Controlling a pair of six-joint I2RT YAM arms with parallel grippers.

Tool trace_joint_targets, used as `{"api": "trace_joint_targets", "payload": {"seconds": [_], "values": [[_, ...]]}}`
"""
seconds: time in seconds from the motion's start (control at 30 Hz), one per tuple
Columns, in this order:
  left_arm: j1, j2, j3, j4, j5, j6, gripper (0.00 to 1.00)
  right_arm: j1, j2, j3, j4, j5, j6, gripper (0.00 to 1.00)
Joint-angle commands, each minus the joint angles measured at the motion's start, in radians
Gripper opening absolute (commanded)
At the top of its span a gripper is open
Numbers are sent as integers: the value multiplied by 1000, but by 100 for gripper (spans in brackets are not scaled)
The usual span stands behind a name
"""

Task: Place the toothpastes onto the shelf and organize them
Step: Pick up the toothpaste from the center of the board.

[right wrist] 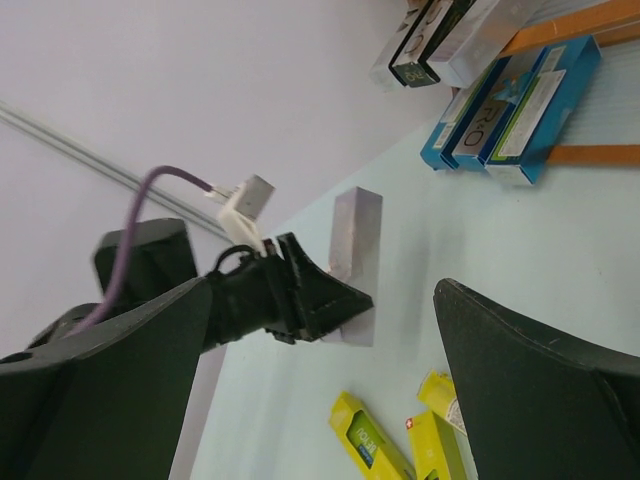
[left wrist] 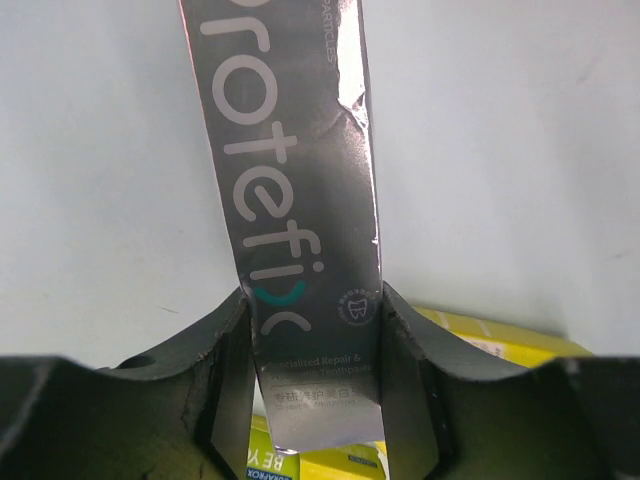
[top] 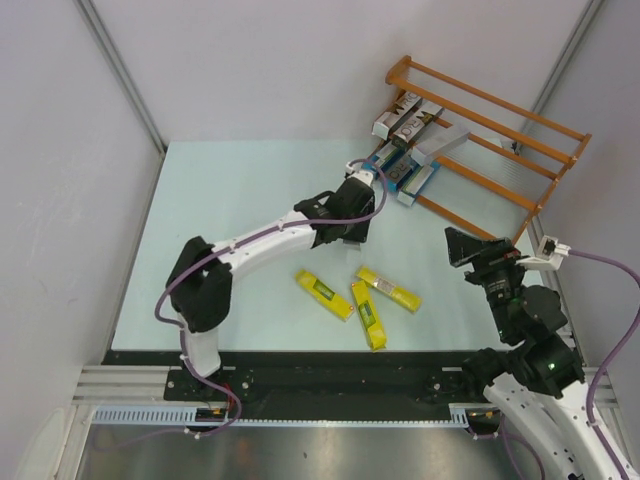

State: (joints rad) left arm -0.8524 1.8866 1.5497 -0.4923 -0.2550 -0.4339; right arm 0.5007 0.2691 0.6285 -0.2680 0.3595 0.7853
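Note:
A silver-grey toothpaste carton (left wrist: 300, 200) with white lettering stands between my left gripper's (left wrist: 312, 300) fingers, which are shut on its lower end. From the right wrist view the same carton (right wrist: 356, 240) stands upright just above the table. In the top view my left gripper (top: 348, 232) hangs over mid-table, left of the shelf (top: 520, 115). Silver cartons (top: 408, 118) lie on the shelf's upper tier and blue ones (top: 400, 172) on the lower. Three yellow cartons (top: 323, 294) (top: 368, 314) (top: 388, 288) lie flat on the table. My right gripper (top: 472, 246) is open and holds nothing.
The orange-brown shelf stands at the far right corner against the white walls. Its lower rails (right wrist: 590, 155) reach onto the pale table (top: 230, 200). The yellow cartons lie between the two arms near the front edge.

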Motion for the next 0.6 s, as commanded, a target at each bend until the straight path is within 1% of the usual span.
{"api": "trace_joint_targets", "payload": {"seconds": [0.0,0.13,0.3,0.4,0.57], "values": [[-39,-142,-8,58,28,75,34,-1,51,0,56,-43,12,100],[-89,-216,-16,90,45,109,34,-2,94,0,84,-86,20,100],[-169,-261,-22,124,83,171,35,-1,151,2,115,-132,23,100],[-212,-283,-34,145,60,199,35,-2,173,0,133,-162,22,100],[-261,-313,-51,172,62,219,35,-2,213,0,158,-198,23,100]]}}
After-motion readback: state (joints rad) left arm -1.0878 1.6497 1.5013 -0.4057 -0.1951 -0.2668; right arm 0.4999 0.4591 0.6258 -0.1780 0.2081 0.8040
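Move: The left hand already holds the silver toothpaste off the table; the open right gripper it goes to is roughly 17 cm right, 12 cm back and 17 cm higher. Some 12 cm below the left hand lie a yellow box 7 cm right and 10 cm back, and a left yellow box 7 cm left and 11 cm back. From the right hand, the silver toothpaste is about 15 cm ahead, 16 cm left and 17 cm down. Left hand carries the toothpaste 10 cm back and up, and rightward, towards the open right hand coming 5 cm left. ##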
